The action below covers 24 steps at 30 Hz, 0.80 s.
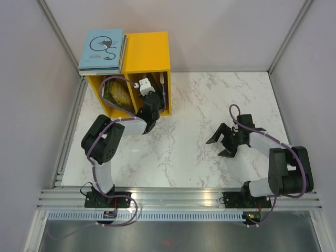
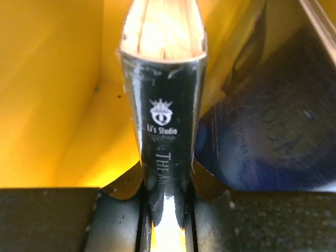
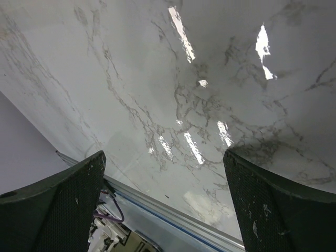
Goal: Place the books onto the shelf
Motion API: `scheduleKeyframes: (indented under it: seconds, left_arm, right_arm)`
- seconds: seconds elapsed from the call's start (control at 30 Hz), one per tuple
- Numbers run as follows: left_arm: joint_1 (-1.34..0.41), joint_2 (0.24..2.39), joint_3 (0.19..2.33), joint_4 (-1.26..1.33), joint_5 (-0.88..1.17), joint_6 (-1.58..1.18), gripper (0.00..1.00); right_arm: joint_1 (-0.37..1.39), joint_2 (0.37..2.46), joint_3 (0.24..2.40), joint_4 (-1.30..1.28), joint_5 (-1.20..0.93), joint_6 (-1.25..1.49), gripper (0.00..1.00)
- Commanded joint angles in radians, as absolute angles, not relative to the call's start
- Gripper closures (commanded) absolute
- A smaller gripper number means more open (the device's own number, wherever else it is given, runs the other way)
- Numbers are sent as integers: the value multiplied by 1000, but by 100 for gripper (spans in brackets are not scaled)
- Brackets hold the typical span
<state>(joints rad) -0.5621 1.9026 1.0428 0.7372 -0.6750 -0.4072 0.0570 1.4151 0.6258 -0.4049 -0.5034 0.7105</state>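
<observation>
The yellow shelf (image 1: pixel 149 50) stands at the back left of the table. A stack of books (image 1: pixel 102 50), topped by a light blue one with a black swirl, lies on its roof. A greenish book (image 1: pixel 116 92) leans in the left compartment. My left gripper (image 1: pixel 148 98) reaches into the right compartment. In the left wrist view it (image 2: pixel 167 197) is shut on the spine of a black book (image 2: pixel 164 121), held upright against the yellow wall (image 2: pixel 47 79). A dark blue book (image 2: pixel 268 131) leans just to the right. My right gripper (image 1: pixel 220 147) hovers open over the marble, holding nothing (image 3: pixel 165 173).
The white marble table (image 1: pixel 189 110) stretches between the two arms. An aluminium rail (image 1: pixel 178 198) runs along the near edge by the arm bases. Grey walls enclose the left, back and right sides.
</observation>
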Motion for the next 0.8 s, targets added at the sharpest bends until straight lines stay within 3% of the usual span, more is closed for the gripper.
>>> scheduleKeyframes:
  seconds: [0.0, 0.27, 0.37, 0.4, 0.5, 0.77]
  left_arm:
    - [-565, 1968, 1120, 836, -696, -370, 97]
    - [-543, 2017, 1170, 743, -686, -452, 88]
    - [-538, 2003, 1169, 656, -669, -510, 72]
    - [-535, 1990, 1170, 620, -654, -534, 51]
    - [-514, 1958, 1184, 476, -585, -633, 38]
    - [-509, 1829, 1112, 390, -554, -653, 29]
  right_arm:
    - [63, 1503, 591, -342, -403, 655, 2]
    - [61, 1557, 606, -313, -410, 653, 3]
    - [63, 1571, 609, -304, -417, 653, 3]
    - [61, 1577, 612, -302, -417, 653, 3]
    - [63, 1580, 609, -299, -422, 649, 3]
    - [63, 1530, 575, -299, -436, 646, 3]
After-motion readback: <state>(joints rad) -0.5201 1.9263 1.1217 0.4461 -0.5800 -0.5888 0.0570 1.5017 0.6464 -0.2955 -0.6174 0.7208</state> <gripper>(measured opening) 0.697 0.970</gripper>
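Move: The black book, held upright by its spine in the left fingers, is bound for the slot in the shelf's right compartment, whose middle is about 7 cm ahead and 5 cm below that hand. The blue book stands some 4 cm to the hand's right and 6 cm ahead; the yellow divider is about 6 cm to its left and 6 cm ahead. From the empty right hand the slot is roughly 32 cm ahead, 28 cm left and 7 cm higher. The black book, still pinched by its spine, is pushed about 2.5 cm deeper into the right compartment beside the blue book. The left fingers then open wide and let go of the spine, while the hand sinks about 4 cm, tips down some 10 degrees and eases back roughly 2 cm. The open right hand drifts a little forward and left over the bare table. ##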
